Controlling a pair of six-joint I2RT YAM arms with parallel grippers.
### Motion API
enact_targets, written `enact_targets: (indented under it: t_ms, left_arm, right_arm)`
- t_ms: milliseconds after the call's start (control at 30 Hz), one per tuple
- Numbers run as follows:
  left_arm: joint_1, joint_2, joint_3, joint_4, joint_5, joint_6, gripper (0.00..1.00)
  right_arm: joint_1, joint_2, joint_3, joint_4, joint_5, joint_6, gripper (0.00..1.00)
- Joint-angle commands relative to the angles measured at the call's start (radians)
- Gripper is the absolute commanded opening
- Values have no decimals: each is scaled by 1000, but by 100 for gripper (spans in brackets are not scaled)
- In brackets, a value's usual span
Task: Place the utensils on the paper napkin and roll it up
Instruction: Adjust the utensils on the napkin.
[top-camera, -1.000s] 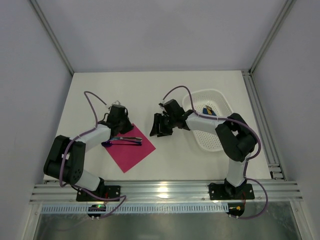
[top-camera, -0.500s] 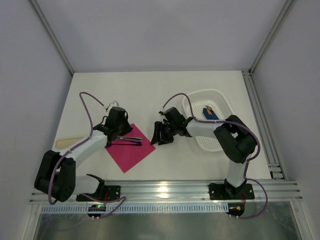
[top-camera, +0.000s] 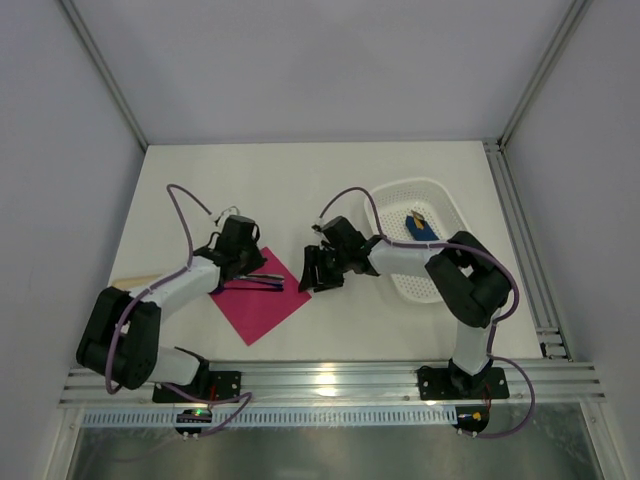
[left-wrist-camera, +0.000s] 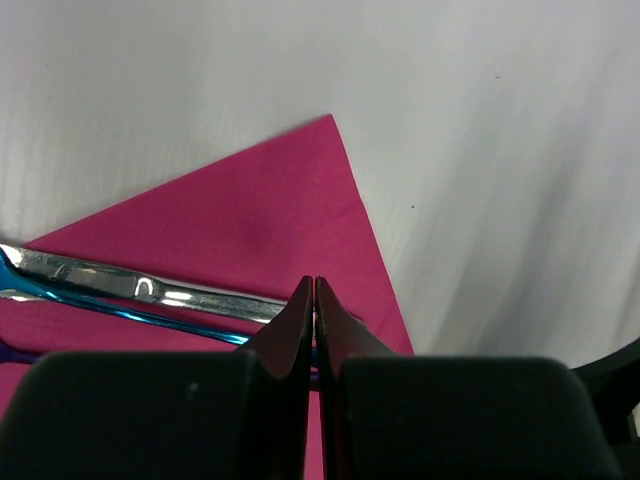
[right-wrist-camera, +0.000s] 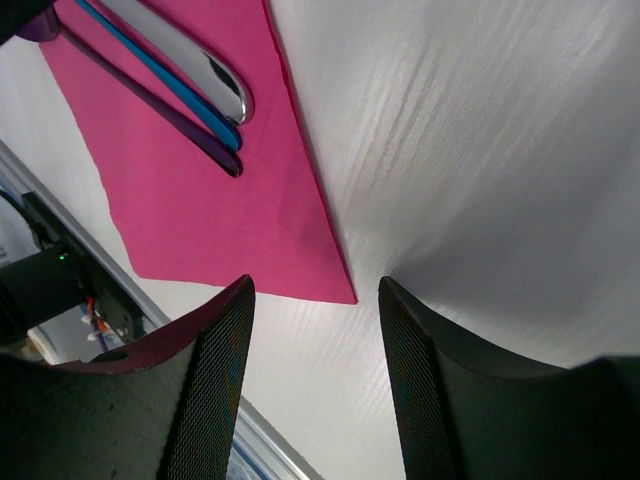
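Observation:
The magenta paper napkin (top-camera: 258, 298) lies flat as a diamond in front of the left arm. The slim utensils (top-camera: 256, 281) lie side by side across its upper part. In the left wrist view their shiny handles (left-wrist-camera: 130, 290) cross the napkin (left-wrist-camera: 250, 215). My left gripper (top-camera: 244, 262) is shut, its tips (left-wrist-camera: 315, 283) just above the handle ends near the napkin's far corner. My right gripper (top-camera: 312, 272) is open and empty, low over the table. The napkin's right corner (right-wrist-camera: 345, 295) lies just ahead of its jaws (right-wrist-camera: 315, 300), and the utensil ends (right-wrist-camera: 215, 115) lie farther on.
A white mesh basket (top-camera: 440, 275) stands at the right with a blue strip (top-camera: 420, 222) in it. A pale beige stick (top-camera: 125, 284) lies left of the left arm. The aluminium rail (top-camera: 320, 380) runs along the near table edge.
My right gripper has moved a little nearer, closer to the napkin's right corner. My left arm shifted its elbow, uncovering the beige stick; its gripper stayed over the utensils.

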Motion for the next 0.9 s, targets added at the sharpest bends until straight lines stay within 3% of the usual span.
enact_targets:
  t_ms: [0, 133, 233, 300, 533, 600, 867]
  left_arm:
    - [-4, 56, 30, 83, 26, 5, 0]
    - [-4, 109, 65, 100, 12, 14, 0]
    - [-4, 130, 95, 88, -4, 12, 0]
    - [-4, 155, 115, 63, -47, 8, 0]
    - [-4, 182, 135, 42, -138, -32, 0]
    - [-4, 205, 157, 10, -165, -43, 0]
    - [-2, 242, 163, -6, -190, -74, 0]
  right_arm:
    - [3, -7, 61, -102, 112, -90, 57]
    - [3, -55, 99, -142, 186, -138, 49]
    - [3, -61, 122, -127, 121, -153, 31]
    - [3, -47, 141, -110, 74, -156, 25]
    - [1, 54, 300, -141, 12, -257, 24]
    - [1, 68, 314, -100, 14, -233, 6]
    - [1, 126, 317, 71, 21, -139, 4]
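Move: The utensils' handle ends lie about 3 cm ahead of the right hand and 5 cm to its left, some 2 cm below it. The napkin's right corner is practically under that hand, and its far corner about 12 cm ahead and 9 cm left. From the left hand the far corner is about 5 cm ahead and 1 cm right, 4 cm below, while the handle ends lie some 3 cm back and 5 cm right. Forward and then left and up, the right hand leaves the napkin's right corner, travelling about 6 cm forward, 5 cm left and 5 cm up to hover over the napkin edge by the handle ends, its half-open fingers closing empty and its wrist rolling some 15 degrees. The left hand, still shut, goes about 3.5 cm forward and 3 cm down towards the napkin's far corner, turning slightly counter-clockwise. ##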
